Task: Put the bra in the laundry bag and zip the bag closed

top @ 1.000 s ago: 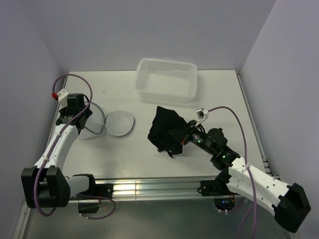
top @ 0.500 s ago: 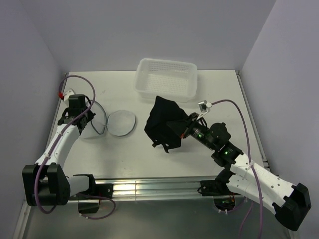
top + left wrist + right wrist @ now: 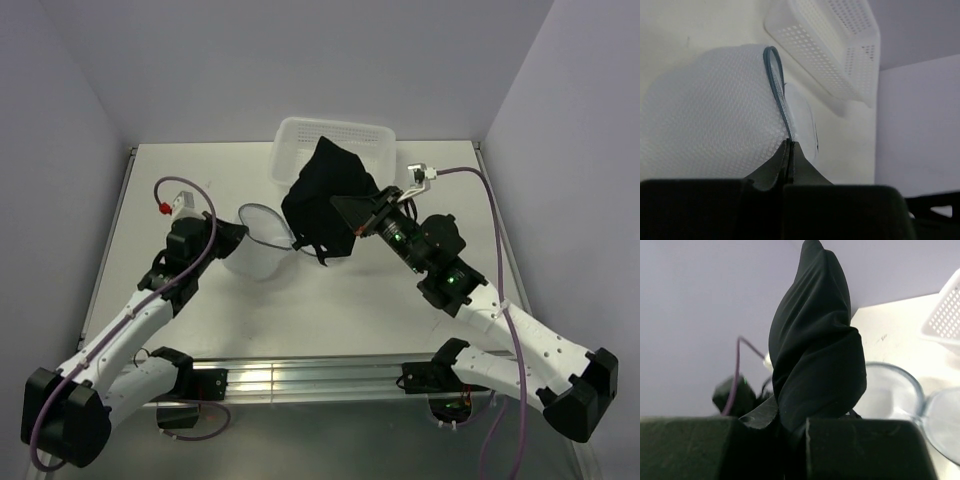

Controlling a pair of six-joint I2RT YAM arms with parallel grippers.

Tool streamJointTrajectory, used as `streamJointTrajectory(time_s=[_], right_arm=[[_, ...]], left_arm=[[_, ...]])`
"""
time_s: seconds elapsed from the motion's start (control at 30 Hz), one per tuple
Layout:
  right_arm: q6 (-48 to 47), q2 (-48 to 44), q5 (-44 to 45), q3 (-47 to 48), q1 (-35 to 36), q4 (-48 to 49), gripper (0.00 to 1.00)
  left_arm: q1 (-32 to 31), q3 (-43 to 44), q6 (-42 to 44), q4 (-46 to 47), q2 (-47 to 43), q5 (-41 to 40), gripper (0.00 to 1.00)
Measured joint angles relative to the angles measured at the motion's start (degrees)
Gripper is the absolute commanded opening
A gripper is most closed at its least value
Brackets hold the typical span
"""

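Note:
The laundry bag [image 3: 257, 259] is a white mesh pod with a dark zipper rim, left of the table's middle and tipped up with its opening facing right. My left gripper [image 3: 243, 237] is shut on that rim; in the left wrist view its tips [image 3: 790, 144] pinch the rim where the mesh [image 3: 710, 115] bulges to the left. The bra [image 3: 324, 198], black and bunched, hangs in the air just right of the bag's opening. My right gripper [image 3: 357, 219] is shut on it. In the right wrist view the bra [image 3: 815, 345] rises from between the fingers, with the bag [image 3: 892, 390] behind it.
A white perforated basket [image 3: 345, 135] stands at the back centre, partly hidden behind the bra, and shows as the basket [image 3: 832, 42] in the left wrist view. Purple walls close the table on three sides. Purple cables loop off both wrists.
My left gripper has shut on the bag's rim and carried the bag right, toward the middle, tipping it up. My right gripper has raised the bra up and back, close to the bag's opening.

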Motion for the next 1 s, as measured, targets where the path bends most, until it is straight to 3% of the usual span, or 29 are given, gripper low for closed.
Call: streamJointTrajectory(time_s=[0.2,0.43,1.0], right_arm=[[1.81,7.19,3.91,3.89,0.66,3.74,0.00],[3.89,18.95,8.98,5.62,3.65,7.87,0.00],[7.30,34.62,27.74,6.73,15.87,20.61,0.00]], left_arm=[[-1.20,-13.55,-8.52,9.62,-7.28,1.33,0.00],[-1.22,-23.43,-10.80,18.14,-10.64,1.81,0.00],[-1.22,-25.53,-10.16,21.84,-15.69,1.86,0.00]])
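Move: The bag's open mouth, its rim already pinched by the left hand, lies about 16 cm left of the right hand, 6 ahead and some 19 below. The bag's round flap is about 8 cm ahead of the right hand, 6 left and 28 below; the basket stands 35 cm ahead, 2 left and 35 below. From the left hand the raised bra is about 19 cm right, level fore and aft, 16 above. The bra, still gripped in the right hand, is carried forward at first, then mainly left and down over the bag's mouth, some 12 cm left and 9 down, the hand tipping down about 10 degrees. Meanwhile the left hand keeps its pinch on the rim, draws it back 5 cm and sinks 6, its left side rolling down, then rises again by about 2. ##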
